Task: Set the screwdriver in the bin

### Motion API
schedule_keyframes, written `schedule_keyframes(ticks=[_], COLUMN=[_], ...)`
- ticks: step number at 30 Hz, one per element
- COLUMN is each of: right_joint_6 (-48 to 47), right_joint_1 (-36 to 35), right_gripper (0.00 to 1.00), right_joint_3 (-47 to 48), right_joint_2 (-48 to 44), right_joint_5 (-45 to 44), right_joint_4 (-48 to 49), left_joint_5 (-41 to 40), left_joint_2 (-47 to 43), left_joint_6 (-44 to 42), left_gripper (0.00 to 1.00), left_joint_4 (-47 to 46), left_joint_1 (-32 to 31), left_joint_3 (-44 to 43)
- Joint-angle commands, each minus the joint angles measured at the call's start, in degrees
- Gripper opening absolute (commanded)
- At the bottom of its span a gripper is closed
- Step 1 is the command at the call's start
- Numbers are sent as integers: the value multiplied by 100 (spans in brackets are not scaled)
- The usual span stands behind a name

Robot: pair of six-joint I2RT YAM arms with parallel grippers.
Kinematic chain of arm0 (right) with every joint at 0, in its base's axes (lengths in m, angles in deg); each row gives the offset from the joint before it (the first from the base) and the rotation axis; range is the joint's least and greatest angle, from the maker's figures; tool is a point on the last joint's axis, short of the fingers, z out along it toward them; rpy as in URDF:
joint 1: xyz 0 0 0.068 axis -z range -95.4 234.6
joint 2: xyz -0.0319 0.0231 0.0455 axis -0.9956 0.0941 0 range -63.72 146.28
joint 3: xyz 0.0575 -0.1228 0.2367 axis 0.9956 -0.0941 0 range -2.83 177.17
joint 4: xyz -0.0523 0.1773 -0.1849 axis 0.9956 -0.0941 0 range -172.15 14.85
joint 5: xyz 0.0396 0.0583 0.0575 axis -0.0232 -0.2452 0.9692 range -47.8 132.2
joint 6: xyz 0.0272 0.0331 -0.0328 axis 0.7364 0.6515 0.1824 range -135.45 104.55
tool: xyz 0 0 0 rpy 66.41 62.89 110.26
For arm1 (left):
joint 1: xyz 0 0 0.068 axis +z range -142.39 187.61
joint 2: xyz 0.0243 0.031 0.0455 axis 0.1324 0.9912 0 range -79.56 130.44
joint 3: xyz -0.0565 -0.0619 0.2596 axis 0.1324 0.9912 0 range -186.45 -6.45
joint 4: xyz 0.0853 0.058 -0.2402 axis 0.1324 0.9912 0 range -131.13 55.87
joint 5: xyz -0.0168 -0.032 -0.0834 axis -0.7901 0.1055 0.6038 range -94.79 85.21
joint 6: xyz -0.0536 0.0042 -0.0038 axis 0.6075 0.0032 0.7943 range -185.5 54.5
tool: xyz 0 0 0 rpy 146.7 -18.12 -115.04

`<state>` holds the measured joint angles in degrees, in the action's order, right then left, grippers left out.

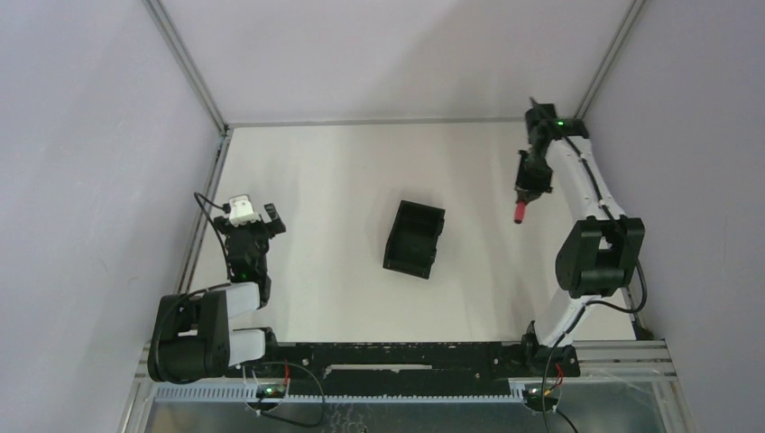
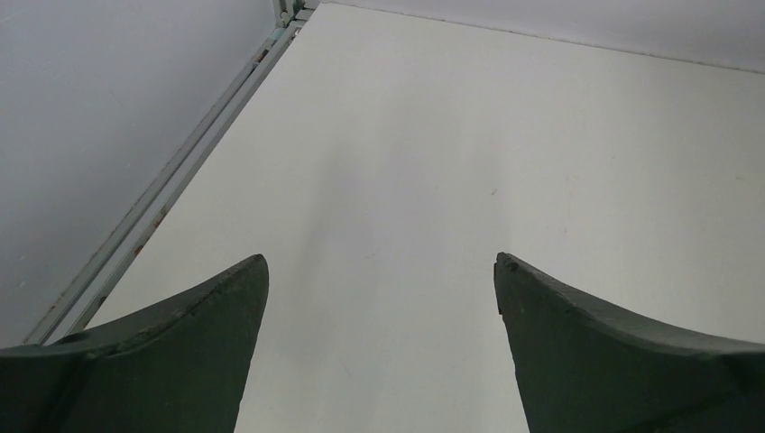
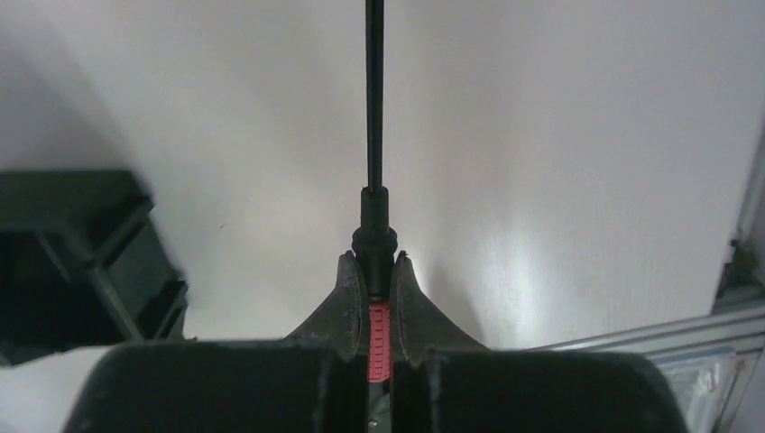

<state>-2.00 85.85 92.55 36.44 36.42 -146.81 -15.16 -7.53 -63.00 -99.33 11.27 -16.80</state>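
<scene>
My right gripper point(image 1: 525, 191) is shut on the screwdriver point(image 1: 520, 214) over the right side of the table. In the top view only the red handle end pokes out below the fingers. In the right wrist view the ribbed red handle sits clamped between the fingers of this gripper point(image 3: 374, 262). The screwdriver's point(image 3: 374, 212) black collar and thin dark shaft point straight ahead. The black bin point(image 1: 415, 239) stands open-topped mid-table, left of that gripper, and shows blurred at the left edge as the bin point(image 3: 77, 262). My left gripper point(image 1: 254, 219) point(image 2: 381, 263) is open and holds nothing, far left of the bin.
Metal frame rails point(image 1: 209, 180) border the table on the left, back and right, with purple-grey walls beyond. A rail corner point(image 3: 735, 307) lies just right of my right gripper. The left rail point(image 2: 171, 180) runs beside my left gripper.
</scene>
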Motion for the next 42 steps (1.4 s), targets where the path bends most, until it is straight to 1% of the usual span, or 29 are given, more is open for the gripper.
schedule_keyframes(ticks=[1,6,9,11,15,18,23,29,31,34,38,42], right_joint_6=[471,795,930,977,1068,1119,1212,1231,1215,1238,1265,1235], right_joint_1=[-1171,-2748,-3511,-3790,-4061,-4134,-4186,-4204,-4212,-4220,-4243,-4277], right_gripper=[0,0,0,0,0,0,0,1,15,31,40,43], right_joint_3=[74,447,787,937,876,521,-181,-645,-647,-634,-591,-486], right_joint_2=[-116,252,635,852,1080,1101,1080,1162,1187,1117,945,623], right_joint_5=[141,172,79,103,48,192,107,68,37,-25,-69,-193], right_joint_4=[-18,379,476,583,893,1290,1674,1940,1954,1987,1963,1822], left_joint_5=[-14,-10,-12,-10,-16,-10,-9,-13,-17,-12,-17,-10], left_joint_2=[4,0,5,3,4,4,2,2,4,4,5,4], left_joint_6=[-92,-92,-93,-92,-92,-94,-92,-93,-94,-92,-92,-92], left_gripper=[100,100,100,100,100,100,100,100,100,100,100,100], left_joint_4=[-227,-227,-227,-227,-227,-227,-227,-223,-227,-227,-227,-227], left_joint_1=[-23,-23,-23,-23,-23,-22,-23,-22,-23,-23,-23,-23], left_joint_3=[-73,-74,-74,-79,-75,-75,-77,-74,-79,-78,-80,-73])
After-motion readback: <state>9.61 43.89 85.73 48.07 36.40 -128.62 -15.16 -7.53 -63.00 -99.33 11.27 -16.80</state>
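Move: In the right fingers, handle towards the base, the screwdriver is already held, its middle about at the hand point or 1 cm ahead. The bin it goes to stands some 27 cm to this hand's left, about 3 cm back and roughly 13 cm lower. From the idle left hand the bin lies about 40 cm to the right, some 5 cm back and 9 cm down. Sweeping about 28 cm left across to the bin, the right arm carries the screwdriver almost level at first, the hand turning some 30 degrees counter-clockwise on the way. Over the bin it then sinks, easing slightly back, to nearly 10 cm below its starting height, stops there, and opens the fingers to just under half, letting go of the screwdriver. ##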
